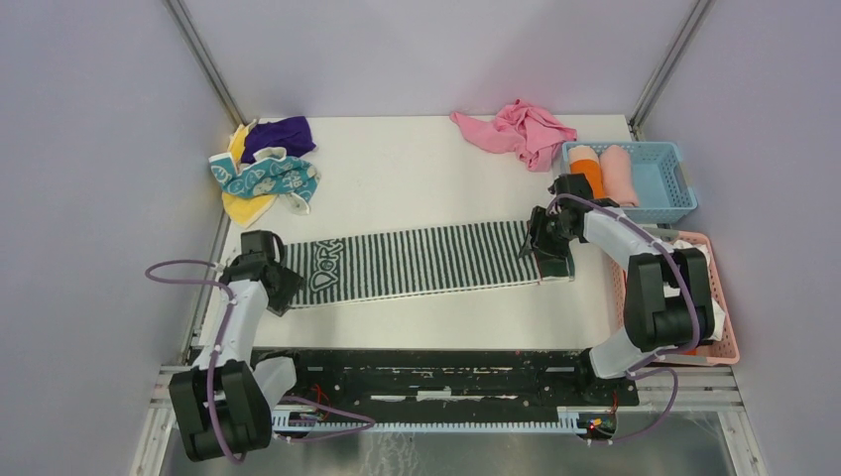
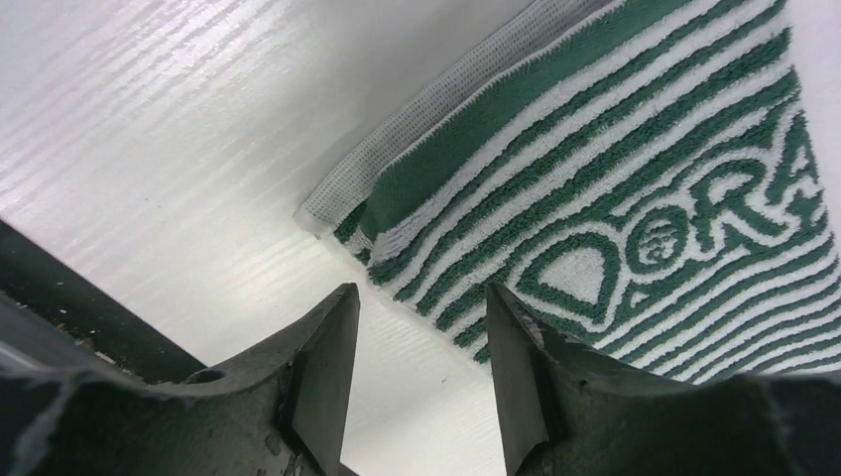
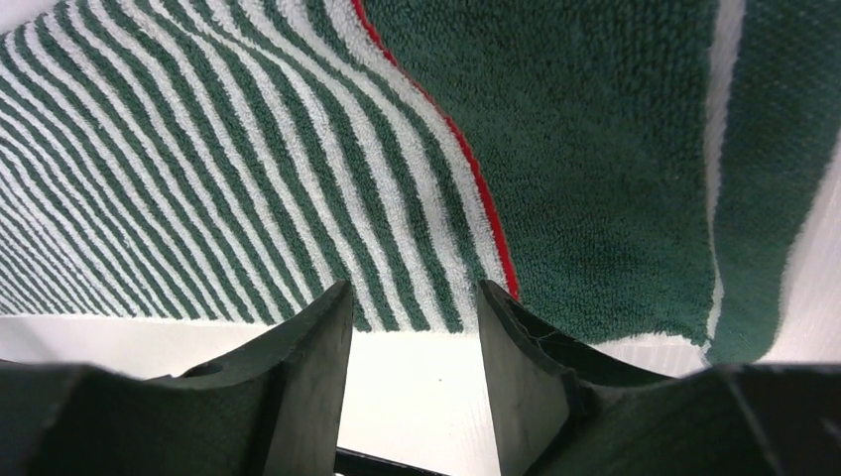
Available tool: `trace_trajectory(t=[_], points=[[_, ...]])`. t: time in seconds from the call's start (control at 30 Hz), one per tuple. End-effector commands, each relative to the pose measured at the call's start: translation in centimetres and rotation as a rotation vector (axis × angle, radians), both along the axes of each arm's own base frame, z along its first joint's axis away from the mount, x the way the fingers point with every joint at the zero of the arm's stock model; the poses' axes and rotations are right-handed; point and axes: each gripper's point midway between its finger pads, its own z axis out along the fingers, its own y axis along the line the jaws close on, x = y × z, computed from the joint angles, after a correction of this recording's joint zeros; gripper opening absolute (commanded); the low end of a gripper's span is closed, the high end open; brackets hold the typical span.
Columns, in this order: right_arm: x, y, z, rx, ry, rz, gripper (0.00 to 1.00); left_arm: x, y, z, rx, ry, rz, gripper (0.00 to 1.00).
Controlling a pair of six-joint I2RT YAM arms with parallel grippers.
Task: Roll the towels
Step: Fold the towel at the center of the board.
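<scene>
A long green-and-white striped towel point(image 1: 426, 260) lies flat across the middle of the table, its lettered end point(image 2: 615, 169) to the left and its solid green band point(image 3: 595, 149) to the right. My left gripper point(image 1: 270, 276) point(image 2: 419, 293) hovers low at the towel's left near corner, open, with the towel's edge between its fingers. Over the towel's right near edge my right gripper point(image 1: 551, 260) point(image 3: 413, 288) is also open and holds nothing. More towels are piled at the back left: purple point(image 1: 281, 134), teal with faces point(image 1: 266, 178) and yellow point(image 1: 243, 205).
A crumpled pink cloth point(image 1: 521, 129) lies at the back right. Beside it a blue basket point(image 1: 662, 188) holds an orange and a pink roll. A pink basket point(image 1: 722, 337) stands along the right edge, behind the right arm. Metal frame posts rise at both back corners.
</scene>
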Motion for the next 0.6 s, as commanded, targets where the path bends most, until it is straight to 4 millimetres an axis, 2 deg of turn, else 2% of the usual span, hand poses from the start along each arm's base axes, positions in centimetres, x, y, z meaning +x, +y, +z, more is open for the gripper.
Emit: trace_trajectory(t=[0.0,0.17,0.27,0.33,0.4,0.5,0.57], points=[[1.0,-0.2,-0.2,-0.015,-0.030,0.010,0.56,0.8,1.6,2.7,0.073,-0.055,0.082,0.59],[2.0,0.1,2.2,0.002,-0.104,0.028,0.57,4.1,0.6,6.1,0.034,-0.152,-0.042,0.59],[3.1,0.4,4.1,0.014,-0.158,0.035,0.57,6.4,-0.4,6.7,0.007,-0.196,-0.121,0.60],[4.0,0.9,5.1,0.036,-0.193,0.043,0.57,7.8,-0.9,6.1,-0.010,-0.191,-0.160,0.60],[4.9,1.3,5.5,0.053,-0.203,0.046,0.57,8.7,-0.8,4.7,-0.015,-0.153,-0.174,0.60],[6.2,1.5,5.2,0.061,-0.203,0.050,0.57,9.4,-0.3,2.2,-0.011,-0.079,-0.174,0.58],[6.9,1.3,4.4,0.050,-0.194,0.044,0.57,9.2,0.6,0.4,0.015,-0.014,-0.165,0.56]])
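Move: The left hand hangs at the striped towel's near edge; the towel's big D lies about 5 cm ahead, 3 cm right and 2 cm below. From this hand the near-left corner is about 4 cm left, level with it, and the far-left corner 15 cm ahead, 3 cm left. For the right hand, just inside the near edge, the far edge by the red stripe is some 14 cm ahead, 1 cm right; the stripe's middle is 6 cm ahead, 3 cm right. Forward in a low arc goes the left hand, rising about 5 cm from the near edge, then sinking again over the towel's left part near the big D, nearly 8 cm farther out. The right hand first stays low at the near edge beside the red stripe, then lifts and heads forward towards the far edge, about 4 cm each way, tipping its fingers slightly back towards the base. Both grippers stay half open and empty. ##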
